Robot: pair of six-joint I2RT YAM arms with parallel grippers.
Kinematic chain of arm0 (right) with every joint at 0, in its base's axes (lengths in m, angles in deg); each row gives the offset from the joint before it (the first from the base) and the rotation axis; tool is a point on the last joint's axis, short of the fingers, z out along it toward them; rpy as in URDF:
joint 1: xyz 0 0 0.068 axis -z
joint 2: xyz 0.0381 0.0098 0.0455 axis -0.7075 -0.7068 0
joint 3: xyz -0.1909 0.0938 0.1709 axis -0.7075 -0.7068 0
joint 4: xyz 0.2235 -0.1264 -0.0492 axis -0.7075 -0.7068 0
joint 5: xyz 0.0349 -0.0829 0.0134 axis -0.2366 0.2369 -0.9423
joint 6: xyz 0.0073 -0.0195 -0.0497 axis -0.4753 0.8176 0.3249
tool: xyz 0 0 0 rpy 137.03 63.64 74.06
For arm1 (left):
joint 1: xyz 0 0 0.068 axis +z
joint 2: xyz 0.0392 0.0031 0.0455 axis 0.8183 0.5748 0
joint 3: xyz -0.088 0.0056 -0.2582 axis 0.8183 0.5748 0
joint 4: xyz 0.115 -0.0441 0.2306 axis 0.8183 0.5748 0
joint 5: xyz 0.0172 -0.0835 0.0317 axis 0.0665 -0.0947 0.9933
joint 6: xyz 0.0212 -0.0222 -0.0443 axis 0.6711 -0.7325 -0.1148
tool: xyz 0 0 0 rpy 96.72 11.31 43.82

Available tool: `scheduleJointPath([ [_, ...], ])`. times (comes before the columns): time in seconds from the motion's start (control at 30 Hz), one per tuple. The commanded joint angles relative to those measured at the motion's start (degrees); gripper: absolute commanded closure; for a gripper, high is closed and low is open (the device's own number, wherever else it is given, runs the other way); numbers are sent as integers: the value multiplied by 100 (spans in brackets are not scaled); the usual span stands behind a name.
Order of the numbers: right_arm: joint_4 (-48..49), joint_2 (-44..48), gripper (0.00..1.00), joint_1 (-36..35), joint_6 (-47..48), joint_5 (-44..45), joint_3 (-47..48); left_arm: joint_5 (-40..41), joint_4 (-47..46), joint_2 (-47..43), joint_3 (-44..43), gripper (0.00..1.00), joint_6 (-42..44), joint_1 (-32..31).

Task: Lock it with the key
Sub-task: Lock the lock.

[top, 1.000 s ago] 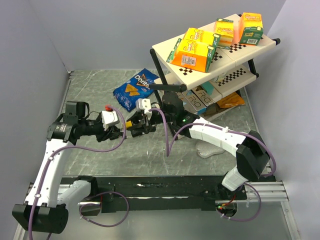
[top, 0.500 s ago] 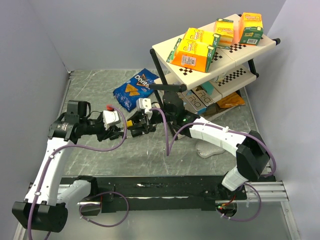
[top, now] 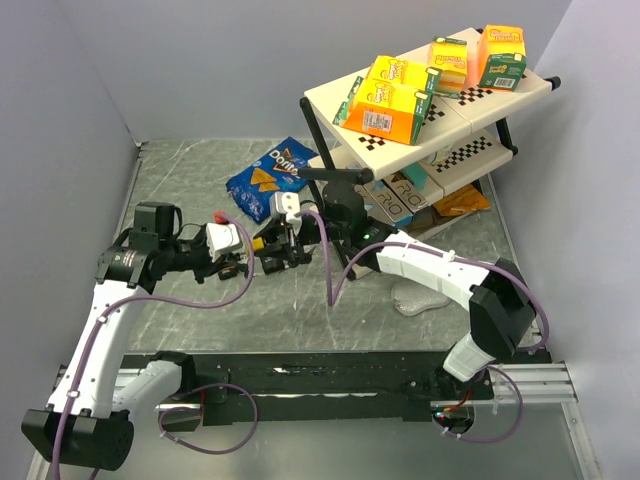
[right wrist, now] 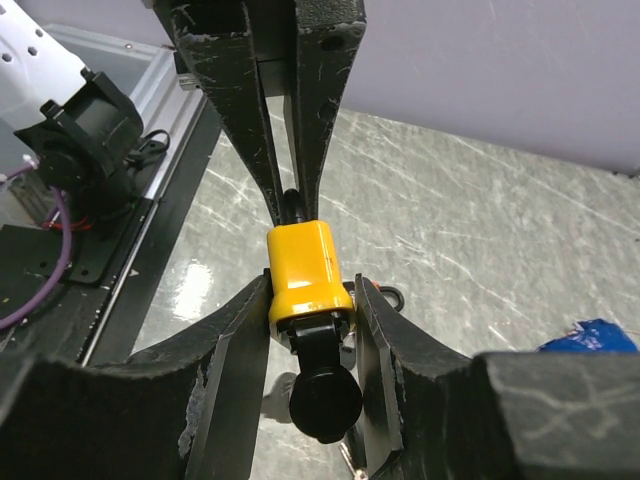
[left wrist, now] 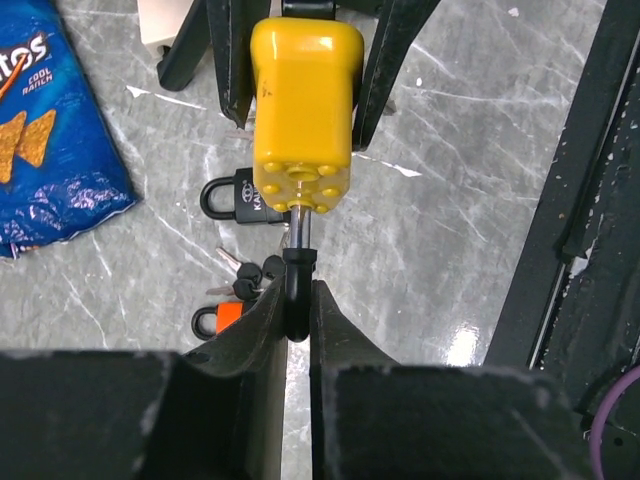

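Observation:
A yellow padlock (top: 263, 246) is held off the table between my two grippers. My right gripper (right wrist: 312, 290) is shut on the padlock's body (right wrist: 305, 265), with its black shackle (right wrist: 324, 395) pointing back toward the wrist. My left gripper (left wrist: 297, 290) is shut on the black head of a key (left wrist: 299, 272). The key's metal shaft goes into the keyhole in the padlock's underside (left wrist: 303, 100). In the top view the left gripper (top: 247, 260) meets the right gripper (top: 276, 250) at the padlock.
On the table below lie a black padlock (left wrist: 232, 195), an orange padlock (left wrist: 215, 320) and loose keys (left wrist: 245, 280). A blue Doritos bag (top: 268, 178) lies behind. A two-tier shelf (top: 520, 95) with boxes stands at the back right. A white object (top: 415, 298) lies under the right arm.
Both grippers stay joined at the padlock. The left wrist has stayed in place; the right wrist has barely moved.

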Motion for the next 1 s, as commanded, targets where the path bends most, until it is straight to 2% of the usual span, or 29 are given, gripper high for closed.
scheduleJointPath([
  [0.0,-26,-173,92,-11,-182,-170,613,-68,-175,-106,11,99,-70,6],
  [0.03,-141,-209,63,-2,-208,-178,693,-138,-158,-115,20,99,-113,6],
  [0.1,-282,-270,33,7,-261,-144,843,-182,-114,-159,55,99,-149,6],
  [0.13,-317,-271,31,-2,-261,-117,861,-200,-70,-168,81,99,-114,6],
  [0.3,-388,-279,25,42,-208,-47,948,-270,106,-203,91,99,18,6],
  [0.8,-661,-411,25,68,205,15,923,-595,115,-282,-32,99,-333,6],
  [0.97,-704,-639,25,68,231,453,1010,-815,247,-291,-138,99,-439,6],
])
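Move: The yellow padlock is already pinched between the right fingers, its middle about at that hand's point. Its key is in the left fingers, so from the left hand it lies some 4 cm to the right, 3 cm ahead and 2 cm lower. Down on the table, roughly 17 cm below the left hand, the black padlock lies about 5 cm ahead and 4 cm right, the orange padlock about 5 cm ahead and 4 cm left. The yellow padlock is let go by the right hand, whose fingers spread wide while it rises about 2 cm with a small shift forward and left, then sinks back slightly. The left hand keeps its pinch on the key and draws back some 2 cm and down about 1, tipping roughly 5 degrees, taking key and lock along. ##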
